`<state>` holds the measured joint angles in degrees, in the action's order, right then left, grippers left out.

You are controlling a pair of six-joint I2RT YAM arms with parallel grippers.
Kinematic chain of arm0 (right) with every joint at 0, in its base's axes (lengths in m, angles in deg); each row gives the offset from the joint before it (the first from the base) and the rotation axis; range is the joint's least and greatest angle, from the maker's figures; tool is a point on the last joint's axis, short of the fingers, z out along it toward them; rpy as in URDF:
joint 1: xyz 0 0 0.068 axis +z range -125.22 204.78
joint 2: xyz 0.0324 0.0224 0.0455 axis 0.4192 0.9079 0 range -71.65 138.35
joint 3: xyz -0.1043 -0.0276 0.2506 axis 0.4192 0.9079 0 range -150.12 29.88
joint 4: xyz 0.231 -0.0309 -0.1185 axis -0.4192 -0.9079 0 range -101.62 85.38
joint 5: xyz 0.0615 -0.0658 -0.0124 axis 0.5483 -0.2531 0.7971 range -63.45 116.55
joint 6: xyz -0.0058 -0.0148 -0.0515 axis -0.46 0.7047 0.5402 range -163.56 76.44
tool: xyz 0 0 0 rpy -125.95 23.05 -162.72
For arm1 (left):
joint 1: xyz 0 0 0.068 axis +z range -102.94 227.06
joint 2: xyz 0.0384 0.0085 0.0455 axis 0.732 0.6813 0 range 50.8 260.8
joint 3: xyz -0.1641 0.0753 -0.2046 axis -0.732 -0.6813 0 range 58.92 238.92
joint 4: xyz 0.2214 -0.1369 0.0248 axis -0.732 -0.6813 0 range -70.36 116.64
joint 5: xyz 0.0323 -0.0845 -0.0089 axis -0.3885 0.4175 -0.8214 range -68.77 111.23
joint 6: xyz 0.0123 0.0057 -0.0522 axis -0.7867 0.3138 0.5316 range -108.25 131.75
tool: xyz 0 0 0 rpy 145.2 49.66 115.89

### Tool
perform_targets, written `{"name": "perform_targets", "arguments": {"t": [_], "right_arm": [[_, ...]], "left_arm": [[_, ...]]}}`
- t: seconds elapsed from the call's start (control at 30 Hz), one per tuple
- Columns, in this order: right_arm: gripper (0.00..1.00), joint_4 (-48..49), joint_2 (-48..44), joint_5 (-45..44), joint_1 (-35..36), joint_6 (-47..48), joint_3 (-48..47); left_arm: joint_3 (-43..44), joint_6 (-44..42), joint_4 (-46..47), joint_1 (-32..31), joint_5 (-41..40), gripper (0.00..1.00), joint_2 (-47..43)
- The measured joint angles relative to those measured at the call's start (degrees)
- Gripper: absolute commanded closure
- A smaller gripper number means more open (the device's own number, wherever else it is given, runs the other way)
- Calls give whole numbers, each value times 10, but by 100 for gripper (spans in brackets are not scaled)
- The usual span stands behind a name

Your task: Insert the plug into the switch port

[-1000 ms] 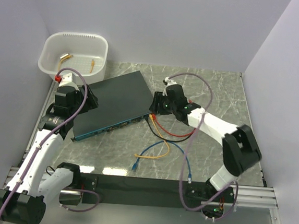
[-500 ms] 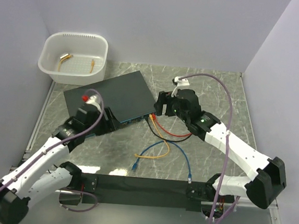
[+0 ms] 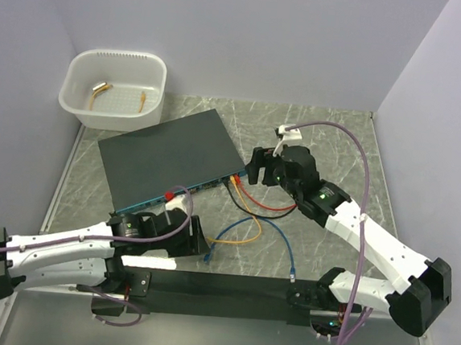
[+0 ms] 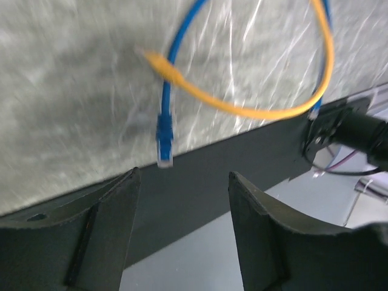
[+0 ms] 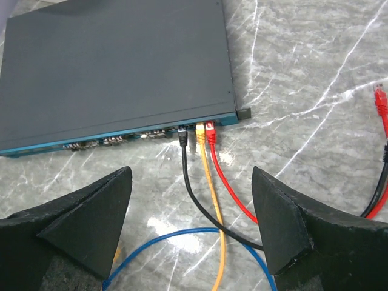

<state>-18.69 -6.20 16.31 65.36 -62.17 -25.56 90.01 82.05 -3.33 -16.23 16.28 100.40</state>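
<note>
The flat black switch lies on the left half of the table, its teal face carrying a row of small ports. Black, orange and red plugs sit in the rightmost ports. A loose blue plug lies by the table's front edge. My left gripper is open, empty, just short of that plug. My right gripper is open and empty, facing the plugged cables from the right.
A white tub stands at the back left. The blue cable loops under the orange one to a second blue plug. A free red plug lies right of the switch. A black rail borders the front edge.
My left arm swung from the switch's left end down to the front edge near the blue plug, its jaws narrowing a little. My right gripper drew back from the switch and opened wide.
</note>
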Motion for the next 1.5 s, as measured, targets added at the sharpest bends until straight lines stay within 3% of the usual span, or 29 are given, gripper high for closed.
{"name": "perform_targets", "arguments": {"t": [0.27,0.43,0.67,0.87,1.0,1.1,1.33,1.5], "right_arm": [[14,-4,-17,-9,0,0,16],[14,-5,-24,-11,0,0,18],[14,-7,-30,-13,0,0,25],[14,-7,-30,-13,0,0,27],[14,-7,-31,-14,0,0,32],[14,-8,-31,-13,0,0,34],[14,-8,-30,-3,0,-3,30],[16,-9,-14,60,0,-20,-7]], "left_arm": [[0,45,12,-53,-24,36,101],[10,43,13,-56,-38,46,186],[28,26,34,-57,-47,46,214],[40,7,46,-57,-50,60,236],[40,-7,51,-57,-49,87,243],[47,-20,46,-58,-48,100,242],[109,-118,-27,-58,-19,100,211],[170,-222,-79,-58,39,99,165]]}}
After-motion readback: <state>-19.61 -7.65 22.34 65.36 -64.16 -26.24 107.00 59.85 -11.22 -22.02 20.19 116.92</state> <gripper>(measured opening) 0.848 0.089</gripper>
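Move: The loose blue plug lies some 7 cm below the left hand and about 2 cm to its right, level with it fore and aft. The free yellow plug rests roughly 5 cm farther out than the blue one, in line with it. The plugs already seated at the switch's right end are some 23 cm ahead of the left hand and 8 cm to its right. From the right hand, the blue plug is about 20 cm back, 11 cm left and 20 cm below. The left fingers pinch the blue plug between their tips: the hand sinks about 7 cm to it, tilting some 15 degrees so its left side rises, and closes from well open. It then lifts the plug about 8 cm, easing slightly back and turning some 20 degrees clockwise. The right hand, open and empty, nearly holds its place, then starts left and up by about 2 cm. ##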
